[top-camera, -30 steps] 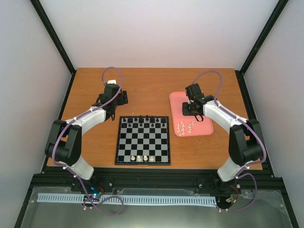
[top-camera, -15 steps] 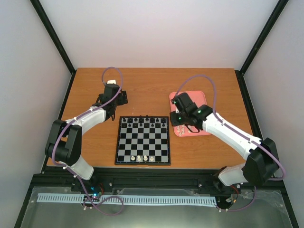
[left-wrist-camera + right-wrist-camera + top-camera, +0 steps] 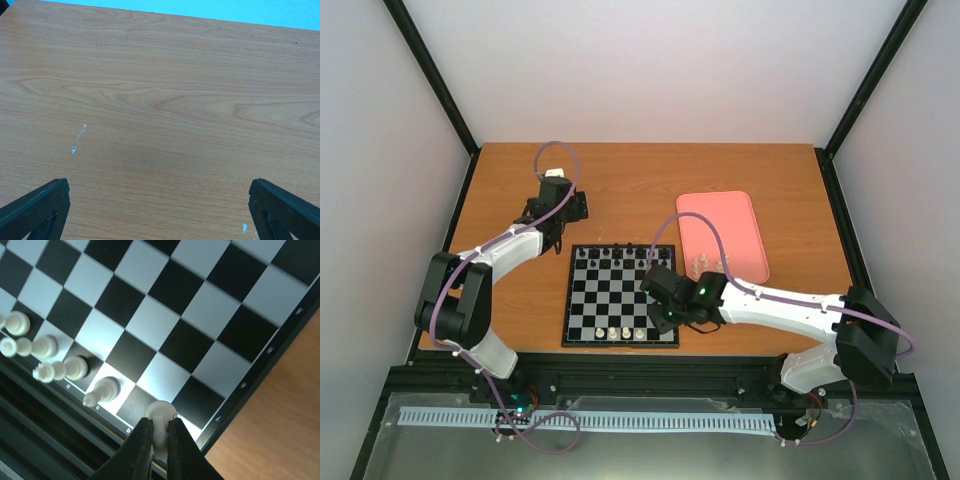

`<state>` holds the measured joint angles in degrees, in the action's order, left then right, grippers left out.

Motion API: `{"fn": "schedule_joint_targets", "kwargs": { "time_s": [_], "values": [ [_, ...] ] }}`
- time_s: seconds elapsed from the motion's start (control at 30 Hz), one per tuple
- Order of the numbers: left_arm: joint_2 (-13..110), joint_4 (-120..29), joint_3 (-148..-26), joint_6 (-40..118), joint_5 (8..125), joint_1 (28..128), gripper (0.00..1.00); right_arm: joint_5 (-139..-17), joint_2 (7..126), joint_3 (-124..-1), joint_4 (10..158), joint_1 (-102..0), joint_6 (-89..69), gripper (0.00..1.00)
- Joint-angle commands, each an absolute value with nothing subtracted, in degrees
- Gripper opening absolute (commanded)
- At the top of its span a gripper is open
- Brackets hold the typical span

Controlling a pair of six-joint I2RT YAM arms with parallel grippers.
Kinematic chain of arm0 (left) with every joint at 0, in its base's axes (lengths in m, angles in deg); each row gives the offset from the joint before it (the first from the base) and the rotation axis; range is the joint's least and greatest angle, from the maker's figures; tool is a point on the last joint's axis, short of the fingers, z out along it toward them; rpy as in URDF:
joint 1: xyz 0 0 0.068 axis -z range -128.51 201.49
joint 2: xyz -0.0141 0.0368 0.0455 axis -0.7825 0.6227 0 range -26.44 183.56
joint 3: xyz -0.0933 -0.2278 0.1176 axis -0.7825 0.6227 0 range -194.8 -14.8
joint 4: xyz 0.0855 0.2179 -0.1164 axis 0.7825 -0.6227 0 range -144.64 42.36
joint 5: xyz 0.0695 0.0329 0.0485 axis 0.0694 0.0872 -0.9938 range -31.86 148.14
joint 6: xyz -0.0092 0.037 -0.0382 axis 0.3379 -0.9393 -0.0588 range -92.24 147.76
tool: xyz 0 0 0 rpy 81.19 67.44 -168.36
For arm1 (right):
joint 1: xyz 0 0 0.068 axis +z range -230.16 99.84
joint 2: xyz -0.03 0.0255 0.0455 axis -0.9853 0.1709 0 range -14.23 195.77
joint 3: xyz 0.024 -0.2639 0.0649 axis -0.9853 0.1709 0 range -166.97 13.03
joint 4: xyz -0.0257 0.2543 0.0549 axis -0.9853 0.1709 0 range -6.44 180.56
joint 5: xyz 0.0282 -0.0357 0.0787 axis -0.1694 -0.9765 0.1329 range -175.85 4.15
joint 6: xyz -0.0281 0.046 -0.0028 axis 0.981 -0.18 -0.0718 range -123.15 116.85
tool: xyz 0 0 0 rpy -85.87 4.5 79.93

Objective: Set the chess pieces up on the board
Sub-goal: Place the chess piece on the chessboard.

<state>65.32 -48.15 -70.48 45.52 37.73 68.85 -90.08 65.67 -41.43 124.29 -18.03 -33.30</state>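
The board [image 3: 620, 290] lies in the middle of the table, with black pieces [image 3: 620, 252] along its far row and several cream-white chess pieces [image 3: 620, 332] on its near row. More white pieces [image 3: 708, 264] sit at the near end of the pink tray [image 3: 720, 215]. My right gripper [image 3: 660, 310] hangs over the board's near right corner. In the right wrist view the right gripper [image 3: 160, 421] is shut on a white chess piece [image 3: 159, 410] just above the near-row squares, next to a standing white piece [image 3: 102, 390]. My left gripper [image 3: 160, 210] is open over bare table [image 3: 160, 100].
The left arm's gripper [image 3: 575, 207] rests behind the board's far left corner. The pink tray stands right of the board, at the back right. A black frame rail [image 3: 640, 380] runs along the table's near edge, close to the board's near border.
The right arm has swung from the pink tray across to the board's near right corner, carrying a white piece. The left arm has not moved.
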Motion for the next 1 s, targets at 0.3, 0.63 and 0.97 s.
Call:
{"fn": "schedule_joint_targets", "kwargs": {
  "time_s": [0.3, 0.63, 0.97],
  "values": [
    [65.04, -47.86, -71.92, 44.53, 37.85, 68.98, 1.0, -92.86, 66.39, -32.18, 114.59, -10.66, -45.93, 0.1],
    [65.9, -47.87, -72.19, 44.45, 38.71, 68.98, 1.0, -95.28, 71.0, -36.16, 117.53, -9.49, -45.98, 0.1],
    [65.66, -48.03, -72.28, 44.08, 37.81, 68.99, 1.0, -94.66, 72.43, -39.01, 119.92, -9.5, -45.0, 0.1]
  ]
}}
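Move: The right hand, with a white piece already pinched, is going for the empty nearest-row square marked b, about 3 cm back, 2 cm left and some 7 cm below it. The white bishop on the next square lies 3 cm back and 5 cm left, 6 cm down; the crowned piece is level with the bishop and 3 cm farther left. From the idle left hand the b square is roughly 32 cm back, 21 cm right and 12 cm down. Down and back at once, the right hand brings the held white piece about 5 cm lower and 4 cm towards the near edge of the board, slowing as it nears the b square. It then eases left towards the bishop by 1.5 cm, creeping slightly forward and up, with the wrist almost steady and the fingers keeping their pinch. ##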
